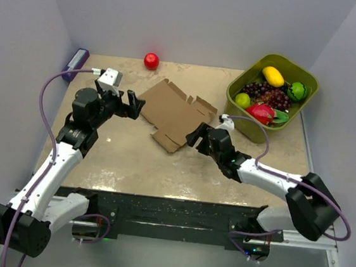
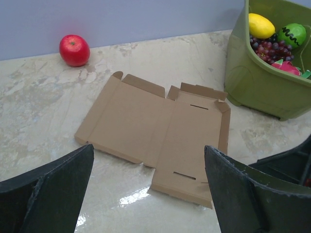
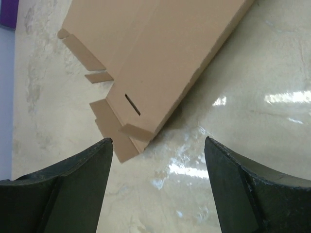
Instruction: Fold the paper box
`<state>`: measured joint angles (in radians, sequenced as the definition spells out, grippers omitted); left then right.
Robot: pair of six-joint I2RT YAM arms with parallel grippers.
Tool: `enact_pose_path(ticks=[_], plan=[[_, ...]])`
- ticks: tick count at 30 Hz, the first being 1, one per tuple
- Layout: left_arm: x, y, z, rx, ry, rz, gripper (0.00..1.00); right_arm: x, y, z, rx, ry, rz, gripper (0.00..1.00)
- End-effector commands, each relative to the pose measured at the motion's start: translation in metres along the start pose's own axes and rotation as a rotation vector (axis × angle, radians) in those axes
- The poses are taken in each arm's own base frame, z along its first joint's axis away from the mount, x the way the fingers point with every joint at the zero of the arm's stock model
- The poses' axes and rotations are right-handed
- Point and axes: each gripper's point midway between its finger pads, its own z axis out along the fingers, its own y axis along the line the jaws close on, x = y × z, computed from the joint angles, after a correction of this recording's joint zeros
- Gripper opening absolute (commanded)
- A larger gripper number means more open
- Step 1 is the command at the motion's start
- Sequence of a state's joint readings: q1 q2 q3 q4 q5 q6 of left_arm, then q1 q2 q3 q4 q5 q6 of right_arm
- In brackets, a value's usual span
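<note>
The paper box lies unfolded as a flat brown blank in the middle of the table, its flaps and notched tabs spread out. My left gripper hovers at its left edge, open and empty. In the left wrist view the paper box lies just ahead of the left gripper, with nothing between the jaws. My right gripper sits at the blank's near right corner, also open. In the right wrist view that corner of the paper box lies just ahead of the right gripper, with bare table between its jaws.
A green bin of fruit stands at the back right, close to the right arm and the blank's right edge. A red apple rests by the back wall. A purple object lies at the far left corner.
</note>
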<state>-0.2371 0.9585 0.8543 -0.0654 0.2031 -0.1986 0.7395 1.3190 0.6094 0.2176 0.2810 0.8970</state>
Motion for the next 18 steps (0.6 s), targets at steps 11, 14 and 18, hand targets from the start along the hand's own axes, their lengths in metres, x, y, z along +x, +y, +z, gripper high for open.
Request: enact_pose_path(ticks=[11,14,18], plan=[[-0.005,-0.012,0.004,0.041,-0.027,0.01,1.0,-0.002,0.014,0.069,0.092,-0.03,0.038,0.78],[-0.006,-0.012,0.003,0.04,-0.03,0.013,1.0,0.004,0.0,0.069,0.138,-0.031,0.042,0.78],[-0.007,-0.014,0.003,0.045,-0.032,0.012,1.0,0.006,-0.003,0.076,0.145,-0.033,0.022,0.78]])
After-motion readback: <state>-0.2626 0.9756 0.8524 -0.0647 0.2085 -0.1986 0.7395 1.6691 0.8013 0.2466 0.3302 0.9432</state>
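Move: The box's right edge, where the open right gripper is headed, lies about 6 cm ahead of that hand, 4 cm to its left and some 9 cm below. The box's near flap is about 4 cm ahead and 12 cm left. The far flaps lie roughly 21 cm ahead and 2 cm right, the green bin some 25 cm ahead and 28 cm right. From the left hand the right edge lies about 3 cm ahead, 17 cm right and 26 cm below. Bring the open right gripper forward and to the left, about 5 cm in all, sinking only slightly at first, in towards the right edge of the flat box; then drop nearly straight down some 4 cm to settle close by that edge. Keep the fingers apart, with hardly more than a slight tip of the wrist. ##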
